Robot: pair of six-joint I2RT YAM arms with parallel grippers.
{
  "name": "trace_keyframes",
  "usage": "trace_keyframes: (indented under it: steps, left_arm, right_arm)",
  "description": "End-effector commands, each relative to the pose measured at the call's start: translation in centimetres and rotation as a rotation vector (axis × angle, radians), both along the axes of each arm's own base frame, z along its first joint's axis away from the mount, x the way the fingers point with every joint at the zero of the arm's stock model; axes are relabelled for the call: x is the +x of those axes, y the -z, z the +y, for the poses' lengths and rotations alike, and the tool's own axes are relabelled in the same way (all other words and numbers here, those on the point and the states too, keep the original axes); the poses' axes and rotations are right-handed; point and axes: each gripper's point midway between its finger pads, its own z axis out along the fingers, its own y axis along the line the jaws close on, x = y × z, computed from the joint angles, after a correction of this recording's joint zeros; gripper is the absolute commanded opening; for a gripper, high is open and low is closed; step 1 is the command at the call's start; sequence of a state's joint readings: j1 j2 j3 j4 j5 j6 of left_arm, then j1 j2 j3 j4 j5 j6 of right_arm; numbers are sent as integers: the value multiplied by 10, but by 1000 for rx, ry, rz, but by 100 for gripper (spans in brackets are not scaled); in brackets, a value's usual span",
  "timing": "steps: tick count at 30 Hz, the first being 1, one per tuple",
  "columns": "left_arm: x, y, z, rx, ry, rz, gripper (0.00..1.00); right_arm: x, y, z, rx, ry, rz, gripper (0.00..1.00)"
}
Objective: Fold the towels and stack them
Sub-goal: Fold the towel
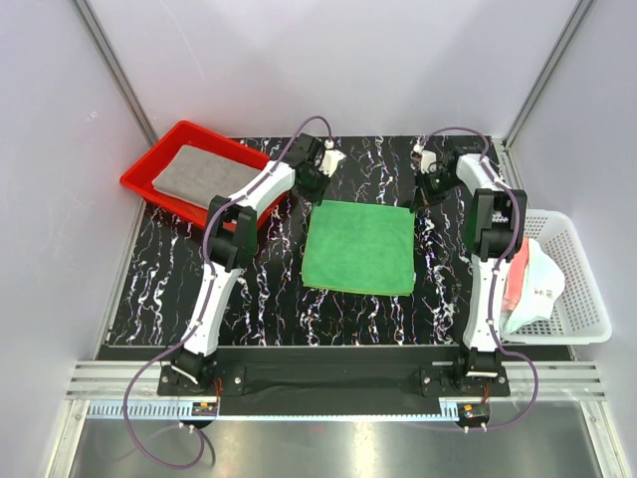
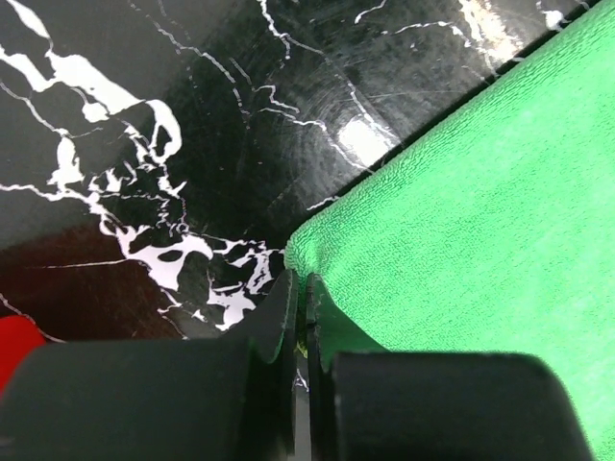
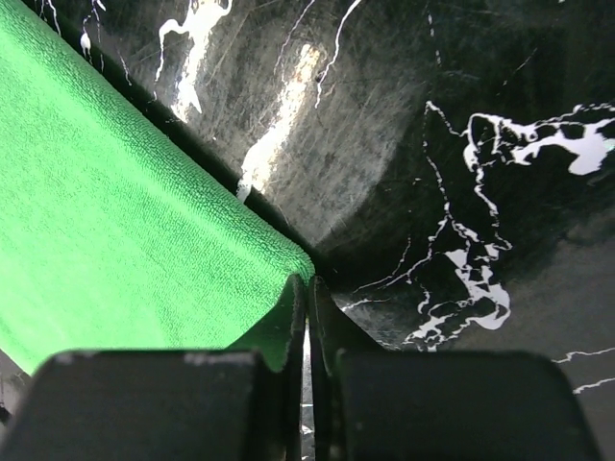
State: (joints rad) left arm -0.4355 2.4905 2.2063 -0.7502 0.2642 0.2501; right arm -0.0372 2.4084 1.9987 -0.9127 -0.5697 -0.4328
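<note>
A bright green towel (image 1: pixel 358 247) lies flat in the middle of the black marbled table. My left gripper (image 1: pixel 317 197) is down at its far left corner. In the left wrist view the jaws (image 2: pixel 302 283) are shut, pinching the very tip of that corner of the green towel (image 2: pixel 480 192). My right gripper (image 1: pixel 419 202) is at the far right corner. Its jaws (image 3: pixel 307 285) are also shut on the corner tip of the green towel (image 3: pixel 115 221). A folded grey towel (image 1: pixel 204 174) rests in the red tray. A white towel (image 1: pixel 542 289) and a salmon-pink towel (image 1: pixel 518 267) sit in the basket.
The red tray (image 1: pixel 139 184) stands at the back left, beside the left arm's elbow. The white mesh basket (image 1: pixel 587 299) sits at the table's right edge, by the right arm. White walls with metal posts close in the back and sides.
</note>
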Motion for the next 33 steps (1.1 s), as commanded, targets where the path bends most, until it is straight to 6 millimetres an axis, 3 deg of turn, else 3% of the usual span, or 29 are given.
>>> trace_keyframes:
  steps: [1, 9, 10, 14, 15, 17, 18, 19, 21, 22, 26, 33]
  left_arm:
    - [18, -18, 1, 3, -18, -85, 0]
    - [22, -50, 3, 9, -49, -171, 0]
    - [25, -64, 2, 10, -50, -212, 0]
    - [21, -78, 6, 43, -53, -270, 0]
    - [18, -76, 7, 54, -52, -269, 0]
    - [18, -88, 7, 54, -57, -302, 0]
    - [14, -86, 9, 60, -56, -297, 0]
    - [14, -96, 9, 48, -58, -320, 0]
    - [11, -100, 10, 44, -57, -325, 0]
    - [9, -106, 10, 40, -56, -335, 0]
    - [-1, -114, 10, 30, -42, -333, 0]
    - [-27, -118, 17, 24, -33, -336, 0]
  right_arm:
    - [13, 0, -15, -37, -16, -72, 0]
    - [30, -49, -3, 25, -38, -256, 0]
    - [32, -63, -4, 22, -39, -298, 0]
    - [31, -77, -3, 21, -43, -371, 0]
    - [28, -71, -3, 18, -48, -385, 0]
    - [28, -83, -4, 4, -44, -446, 0]
    - [24, -76, -4, -1, -57, -471, 0]
    - [22, -90, -4, -9, -64, -522, 0]
    - [19, -88, -5, -19, -60, -571, 0]
    - [17, -99, -5, -23, -63, -603, 0]
    - [7, -107, -7, -42, -58, -639, 0]
    - [-30, -106, 0, -68, -123, -647, 0]
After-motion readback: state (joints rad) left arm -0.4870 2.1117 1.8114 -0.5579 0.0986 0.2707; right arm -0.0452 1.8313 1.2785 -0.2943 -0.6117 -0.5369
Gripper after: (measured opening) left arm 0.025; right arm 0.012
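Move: My left hand pinches the far-left corner of the green towel and my right hand the far-right corner; each matching near corner lies some 26 cm straight back and 3 cm left, about 1 cm below. The towel's middle is about 13 cm back and 10 cm to the right of my left hand. The red bin is centred about 26 cm left and 7 cm ahead of my left hand; the white basket is some 26 cm right and 21 cm back of my right. Keeping both corners pinched, I first ease my hands about a centimetre forward, then raise them together some 8 cm off the table, bringing them back towards the towel's near edge late in the lift. My right hand tips its fingertips outward about 30 degrees, my left about half that. ##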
